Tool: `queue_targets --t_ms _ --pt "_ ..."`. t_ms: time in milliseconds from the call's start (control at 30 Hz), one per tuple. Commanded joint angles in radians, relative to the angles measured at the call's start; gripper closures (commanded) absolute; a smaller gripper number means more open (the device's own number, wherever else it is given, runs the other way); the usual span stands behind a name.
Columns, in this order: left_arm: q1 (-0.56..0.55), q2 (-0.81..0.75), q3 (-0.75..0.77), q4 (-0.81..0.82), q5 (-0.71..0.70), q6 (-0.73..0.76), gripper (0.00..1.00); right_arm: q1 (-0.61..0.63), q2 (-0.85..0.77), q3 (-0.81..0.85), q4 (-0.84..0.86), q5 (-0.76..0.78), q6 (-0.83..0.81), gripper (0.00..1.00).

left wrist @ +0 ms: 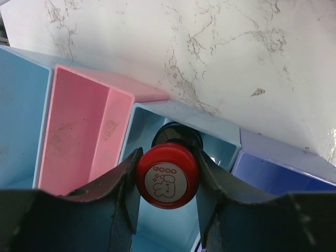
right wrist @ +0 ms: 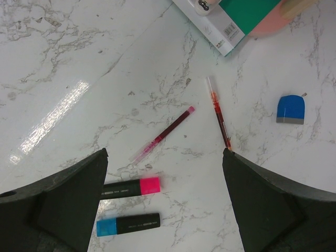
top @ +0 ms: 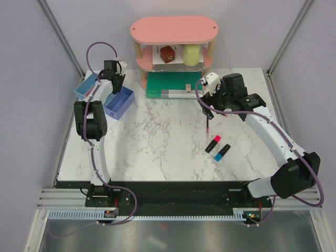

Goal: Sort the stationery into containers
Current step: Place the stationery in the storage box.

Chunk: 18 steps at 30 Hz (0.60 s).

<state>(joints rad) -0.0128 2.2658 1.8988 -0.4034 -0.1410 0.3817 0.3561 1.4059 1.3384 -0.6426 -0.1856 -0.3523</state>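
Observation:
My left gripper [left wrist: 168, 181] is shut on the red-black round piece [left wrist: 168, 176], a red cap printed "GOOD". It hangs over the row of containers [left wrist: 79, 126], above the light blue bin [left wrist: 173, 226] between the pink and purple-blue ones. Over the table's right half, my right gripper [right wrist: 164, 155] stands open with nothing between its fingers. Below it lie the pink-ended highlighter [right wrist: 134, 186], the blue-ended highlighter [right wrist: 128, 224], two thin red pens [right wrist: 161, 134] [right wrist: 219, 113] and a small blue piece [right wrist: 290, 109]. A small beige piece [top: 187, 87] rests on the green book.
The pink two-tier shelf [top: 173, 31] stands at the back, with brown and yellow objects on its lower tier. A flat green book [top: 165, 84] lies in front of it. The containers [top: 86, 86] sit at the table's left edge, close to the wall.

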Motion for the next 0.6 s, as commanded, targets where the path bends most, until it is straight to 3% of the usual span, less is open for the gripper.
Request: queue_targets --t_ms 0,200,300,567 --pt "-0.001 0.008 0.040 -0.003 0.000 -0.023 0.55 -0.005 0.007 0.002 0.021 -0.008 0.007 0.03" --pt "-0.003 0.000 0.031 -0.003 0.007 -0.018 0.34 -0.005 0.007 -0.002 0.023 -0.008 0.007 0.02" --pt "-0.001 -0.005 0.029 -0.003 0.009 -0.020 0.29 -0.003 0.005 -0.005 0.021 -0.008 0.006 0.02" --pt "-0.006 -0.078 -0.030 -0.003 0.041 -0.015 0.29 -0.005 0.002 -0.004 0.021 -0.006 0.006 0.02"
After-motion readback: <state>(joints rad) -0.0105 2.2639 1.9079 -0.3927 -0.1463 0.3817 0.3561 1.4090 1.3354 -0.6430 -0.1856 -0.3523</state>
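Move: The left hand already has the red-capped black stamp down in the pale blue compartment of the storage box, the stamp's middle some 2 cm below the hand point. That compartment's middle is about 3 cm back, 4 cm left and 4 cm down; the pink compartment is about 10 cm left and level ahead, the purple one some 6 cm back and 3 cm right. From the idle right hand the pale blue compartment lies roughly 20 cm ahead, 56 cm left and 18 cm below. The left hand stays over the far end of the pale blue compartment and opens its fingers from about half to some 70 percent, letting go of the stamp's red cap so that it sits in a gap between the fingertips. As they spread, the hand eases up a little under 1 cm and barely forward, with no turn of the wrist, and then holds there with the fingers still straddling the stamp. ##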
